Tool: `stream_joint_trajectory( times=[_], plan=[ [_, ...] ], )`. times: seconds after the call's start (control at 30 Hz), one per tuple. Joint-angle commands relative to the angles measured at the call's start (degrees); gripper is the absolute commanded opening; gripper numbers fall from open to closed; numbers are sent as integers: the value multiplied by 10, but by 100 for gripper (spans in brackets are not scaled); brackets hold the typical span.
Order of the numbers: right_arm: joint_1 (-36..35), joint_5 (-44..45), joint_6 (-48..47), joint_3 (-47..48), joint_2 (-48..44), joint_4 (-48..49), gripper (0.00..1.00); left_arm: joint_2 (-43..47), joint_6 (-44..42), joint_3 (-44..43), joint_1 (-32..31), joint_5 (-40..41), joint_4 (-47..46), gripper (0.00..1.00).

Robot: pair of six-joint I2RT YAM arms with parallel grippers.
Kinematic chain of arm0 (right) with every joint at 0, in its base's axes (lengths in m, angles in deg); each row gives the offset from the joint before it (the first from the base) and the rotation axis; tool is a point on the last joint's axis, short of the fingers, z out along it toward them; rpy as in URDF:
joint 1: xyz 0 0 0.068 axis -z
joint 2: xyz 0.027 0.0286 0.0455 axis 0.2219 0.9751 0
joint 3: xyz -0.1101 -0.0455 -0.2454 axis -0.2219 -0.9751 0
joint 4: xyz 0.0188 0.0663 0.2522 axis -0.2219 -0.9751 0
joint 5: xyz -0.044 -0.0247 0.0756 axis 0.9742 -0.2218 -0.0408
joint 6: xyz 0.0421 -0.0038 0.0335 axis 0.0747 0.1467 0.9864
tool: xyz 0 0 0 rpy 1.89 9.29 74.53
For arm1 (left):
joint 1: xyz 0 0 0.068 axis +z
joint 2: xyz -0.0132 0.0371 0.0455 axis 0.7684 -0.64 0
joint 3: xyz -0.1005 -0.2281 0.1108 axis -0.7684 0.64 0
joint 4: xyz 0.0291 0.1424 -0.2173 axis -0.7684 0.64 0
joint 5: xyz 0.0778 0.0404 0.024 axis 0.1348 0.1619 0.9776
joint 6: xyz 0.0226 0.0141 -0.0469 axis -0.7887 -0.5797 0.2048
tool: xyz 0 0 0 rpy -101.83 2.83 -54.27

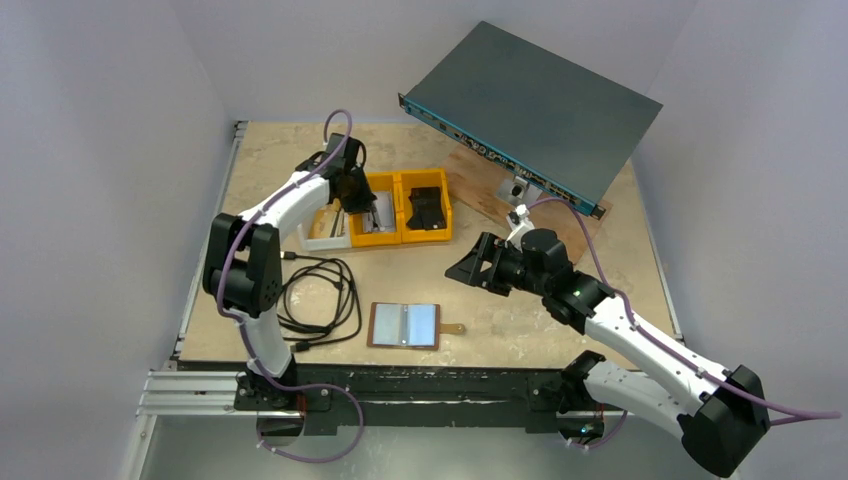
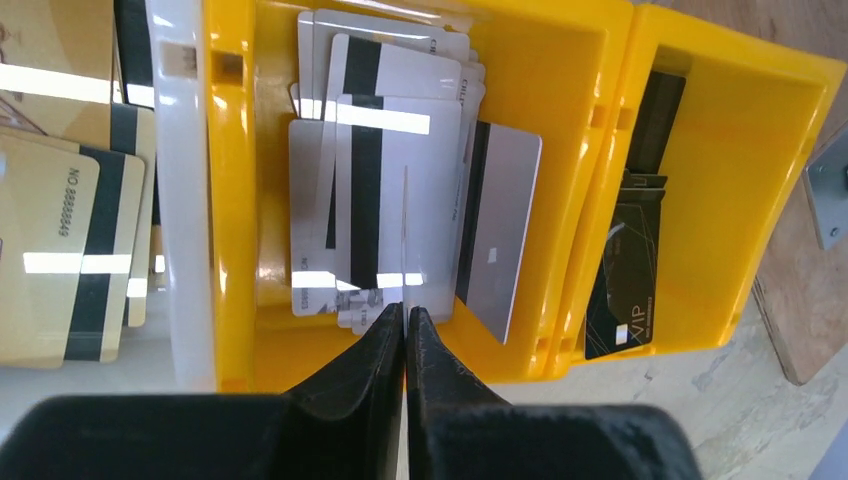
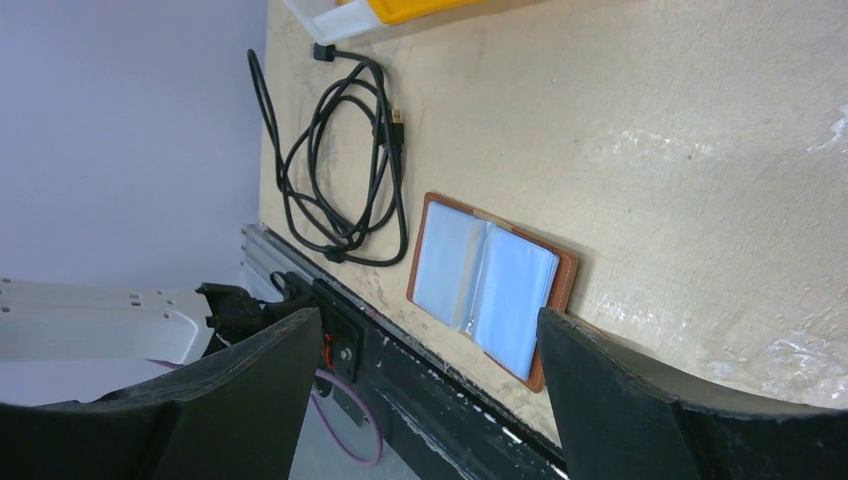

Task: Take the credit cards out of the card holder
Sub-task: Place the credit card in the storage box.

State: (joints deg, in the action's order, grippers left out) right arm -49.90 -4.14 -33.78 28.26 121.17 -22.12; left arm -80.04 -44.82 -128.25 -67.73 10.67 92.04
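The card holder (image 1: 405, 325) lies open and flat near the table's front edge, brown with shiny blue pockets; it also shows in the right wrist view (image 3: 485, 285). My left gripper (image 2: 405, 312) is shut on a thin white credit card (image 2: 404, 230) seen edge-on, held over the left yellow bin (image 2: 230, 200), which holds several white and grey striped cards (image 2: 390, 180). In the top view the left gripper (image 1: 357, 205) is above that bin. My right gripper (image 1: 470, 265) is open and empty, raised to the right of the card holder; it also shows in its wrist view (image 3: 428, 315).
A white bin (image 2: 180, 200) holds tan striped cards (image 2: 70, 250). The right yellow bin (image 2: 760, 150) holds black cards (image 2: 630, 270). A coiled black cable (image 1: 320, 295) lies left of the card holder. A large grey-blue rack unit (image 1: 535, 105) rests on a wooden board (image 1: 480, 185) at the back right.
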Motion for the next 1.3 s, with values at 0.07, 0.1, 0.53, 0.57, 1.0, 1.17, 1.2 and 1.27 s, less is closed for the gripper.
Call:
stream_joint_trajectory(
  times=[0.07, 0.1, 0.53, 0.57, 1.0, 1.17, 1.2, 1.27],
  plan=[
    [2, 25, -13, 17, -1, 9, 79, -20, -25, -41, 22, -33, -22, 15],
    [2, 26, -14, 17, 0, 8, 79, -21, -24, -43, 24, -36, -18, 21],
    [2, 67, -31, 25, 10, -12, 79, 60, -28, -53, 24, -20, 60, 65],
    [2, 68, -32, 26, 13, -14, 79, 67, -29, -52, 24, -18, 66, 70],
    [0, 74, -36, 36, 56, -18, 80, 200, -27, 25, 22, -58, 95, 79],
    [-21, 90, -30, 43, 77, -18, 80, 287, -41, 104, 16, -91, 89, 79],
    [-31, 102, -26, 46, 81, -19, 80, 303, -43, 121, 13, -94, 90, 79],
    [-55, 128, -19, 52, 94, -22, 79, 333, -46, 151, 4, -99, 93, 79]
  ],
)
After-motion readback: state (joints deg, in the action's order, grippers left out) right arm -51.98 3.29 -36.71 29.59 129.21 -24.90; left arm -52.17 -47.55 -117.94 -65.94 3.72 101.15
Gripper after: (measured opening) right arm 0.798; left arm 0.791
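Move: The left hand, still pinching a card, is just above the middle yellow box; the middle of its silver card pile lies about 3 cm ahead and 5 cm below. At the same depth, the white box is some 10 cm to the pile's left and the yellow box of black cards some 10 cm to its right. From the right hand the pile is about 22 cm ahead, 16 cm left and 13 cm below. Left fingers open, releasing the card, then rise and back away about 10 cm; empty right hand sinks 5 cm. ##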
